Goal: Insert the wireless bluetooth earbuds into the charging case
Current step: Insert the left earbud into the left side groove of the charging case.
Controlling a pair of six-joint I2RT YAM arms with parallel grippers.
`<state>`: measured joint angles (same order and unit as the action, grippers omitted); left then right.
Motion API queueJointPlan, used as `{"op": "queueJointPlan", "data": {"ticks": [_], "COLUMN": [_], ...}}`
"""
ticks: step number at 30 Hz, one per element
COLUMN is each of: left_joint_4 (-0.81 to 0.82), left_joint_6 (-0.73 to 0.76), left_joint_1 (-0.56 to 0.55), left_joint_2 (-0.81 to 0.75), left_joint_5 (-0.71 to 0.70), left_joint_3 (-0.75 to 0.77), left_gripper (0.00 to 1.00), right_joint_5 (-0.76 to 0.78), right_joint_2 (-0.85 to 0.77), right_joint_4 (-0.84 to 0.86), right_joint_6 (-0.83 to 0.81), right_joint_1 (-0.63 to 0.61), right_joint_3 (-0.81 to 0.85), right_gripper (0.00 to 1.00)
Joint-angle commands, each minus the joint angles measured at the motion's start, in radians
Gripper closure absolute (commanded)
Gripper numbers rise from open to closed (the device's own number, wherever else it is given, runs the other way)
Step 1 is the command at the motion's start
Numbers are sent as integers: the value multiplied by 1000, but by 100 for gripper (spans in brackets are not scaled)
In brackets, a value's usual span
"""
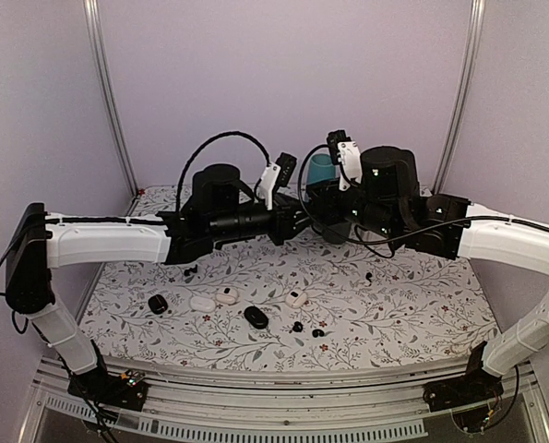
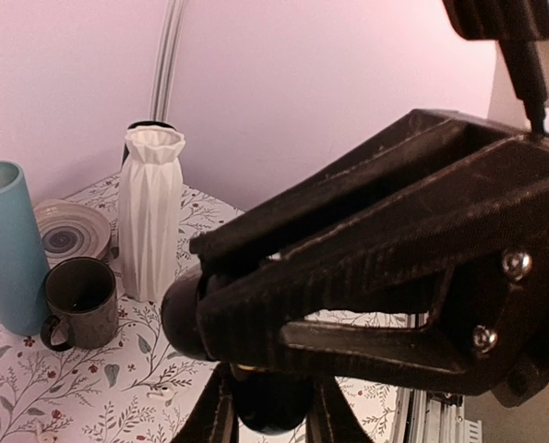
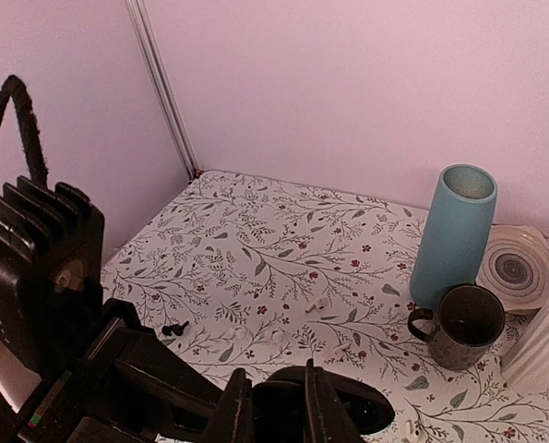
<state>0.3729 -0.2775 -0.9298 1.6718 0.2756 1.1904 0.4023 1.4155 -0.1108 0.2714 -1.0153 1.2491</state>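
My two grippers meet in mid-air above the table's middle. The left gripper [image 1: 304, 221] [image 2: 269, 413] is shut on a rounded black charging case [image 2: 269, 406]. From the opposite side the right gripper [image 1: 329, 227] [image 3: 274, 413] is shut on the same black case [image 3: 352, 411]. In the top view the fingers hide the case. Tiny black earbuds [image 1: 297, 327] [image 1: 317, 332] lie on the floral table near the front; another [image 1: 369, 276] lies further right, and one [image 3: 173, 328] lies at the left.
Two black cases [image 1: 158, 303] [image 1: 256, 317] and three white cases [image 1: 202, 302] [image 1: 226, 295] [image 1: 297, 298] lie in a row below the arms. At the back stand a blue cylinder [image 3: 454, 235], a dark mug [image 3: 463, 323], a white vase [image 2: 151, 212] and a plate [image 3: 519, 268]. White earbuds [image 3: 318, 302] lie scattered.
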Motion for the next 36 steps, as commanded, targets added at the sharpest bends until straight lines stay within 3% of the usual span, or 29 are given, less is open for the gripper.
{"op": "queueJointPlan", "data": {"ticks": [1,18,19,28,36], "left_joint_4": [37,41,42,50,61], "left_joint_6": [14,71,74,95,107], "left_joint_1": [-15,-15,-15,-12,-2], "left_joint_2": [-36,-58,-59,-68,-86], "left_joint_5": [-1,-38,-35,-18,21], "left_joint_3": [8,-12,-13,-31,-53], "left_gripper": [100,100,100,100,100], "right_joint_5": [-70,-98,-99,-99,-147], "right_joint_2": [-10,-4,-3,-28,-78], "right_joint_4": [12,-31,-33,-44,-70], "right_joint_6": [-11,40,40,59,94], "right_joint_1": [-7,-7,-7,-5,20], "right_joint_3": [-11,-4,-5,-5,-16], "right_gripper": [94,82,78,70,55]}}
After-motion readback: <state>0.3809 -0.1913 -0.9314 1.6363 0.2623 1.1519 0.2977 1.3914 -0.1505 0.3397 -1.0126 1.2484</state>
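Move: The right hand has the earbud at the charging case's left groove, which lies about 1 cm ahead, 1 cm left and 2 cm below it. From the left hand, which holds the open case, the groove is level, some 2 cm right and 2 cm up. The mug stands roughly 8 cm ahead and 8 cm right of the right hand, the teal vase about 17 cm ahead and 4 cm right, both well below on the table. Right fingers open around the earbud at the groove, easing back about 1.5 cm; left keeps the case. ##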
